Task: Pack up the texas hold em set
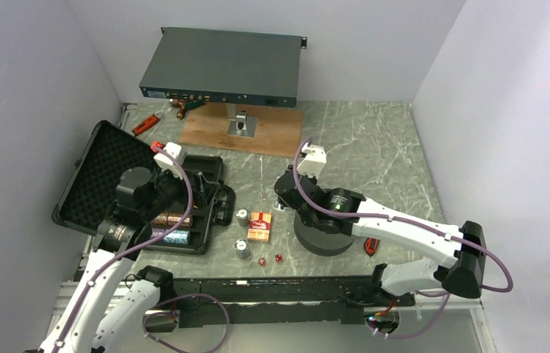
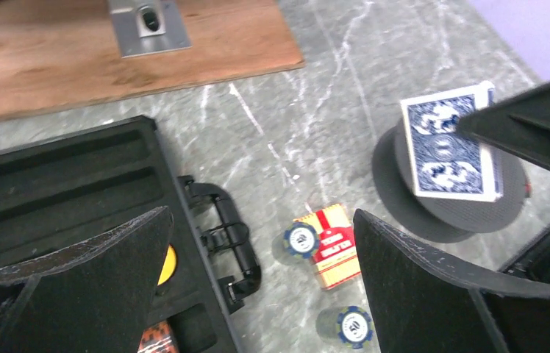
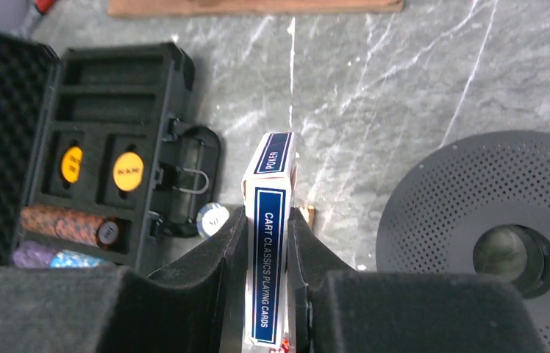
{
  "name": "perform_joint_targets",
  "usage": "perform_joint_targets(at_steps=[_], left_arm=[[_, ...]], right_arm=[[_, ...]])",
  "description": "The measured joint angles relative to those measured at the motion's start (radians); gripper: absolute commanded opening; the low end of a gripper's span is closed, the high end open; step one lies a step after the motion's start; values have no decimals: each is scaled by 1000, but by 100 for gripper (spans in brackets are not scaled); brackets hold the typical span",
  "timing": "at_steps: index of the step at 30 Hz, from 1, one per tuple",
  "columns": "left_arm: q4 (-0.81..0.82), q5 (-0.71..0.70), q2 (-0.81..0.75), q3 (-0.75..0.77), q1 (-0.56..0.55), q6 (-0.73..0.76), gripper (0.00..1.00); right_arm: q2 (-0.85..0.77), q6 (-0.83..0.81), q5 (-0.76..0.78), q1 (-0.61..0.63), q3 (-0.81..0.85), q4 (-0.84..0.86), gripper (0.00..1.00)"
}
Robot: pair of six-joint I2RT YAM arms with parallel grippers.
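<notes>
The black briefcase [image 1: 209,168] lies open at the left, its foam-lined lid [image 1: 103,176] folded back. Yellow discs [image 3: 128,170] and chip stacks [image 3: 66,224] sit in its tray. On the table beside the case handle [image 2: 228,235] lie a red card deck box [image 1: 259,226], two chip stacks [image 1: 243,217] [image 1: 243,248] and two red dice [image 1: 262,262]. My left gripper [image 2: 257,294] hovers open over the tray's right edge, nothing between its fingers. My right gripper [image 3: 267,220] is shut on a blue card deck box [image 3: 268,243], held on edge above the table.
A thick dark grey foam ring [image 1: 323,235] lies under my right arm. A wooden board [image 1: 243,129] with a metal bracket and a flat grey rack-mount box [image 1: 224,66] stand at the back. Red-handled tools [image 1: 145,123] lie at the back left.
</notes>
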Motion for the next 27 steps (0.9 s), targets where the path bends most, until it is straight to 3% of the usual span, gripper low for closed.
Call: perform_joint_targets(at_steps=[16,27], left_arm=[[112,408,65,45,-2,-64,99],[280,443,126,29,-140,-180,100]], right_arm=[[-219,-45,18,0,-161,252,0],[-302,-119,28,0,-259,434,0]])
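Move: The blue card deck, held by the right gripper, is about 20 cm to the left hand's right, nearly level with it in reach, maybe 5 cm lower. On the table some 20 cm below the left hand, the red card deck lies about 13 cm to its right and 2 cm back, the farther chip stack about 8 cm right and level in reach. From the right hand, the open left gripper is about 21 cm left, level in reach, 4 cm higher; the grey ring is some 14 cm right, 1 cm back, 16 cm below. Bring the wide-open left gripper about 10 cm to the right towards the blue card deck, drawing it back and raising it some 5 cm each as you swing its fingers about 30 degrees clockwise. Meanwhile keep the right fingers pinched on that deck, raise it about 6 cm, and tip the fingers up towards level while rolling the hand's left side upward. ##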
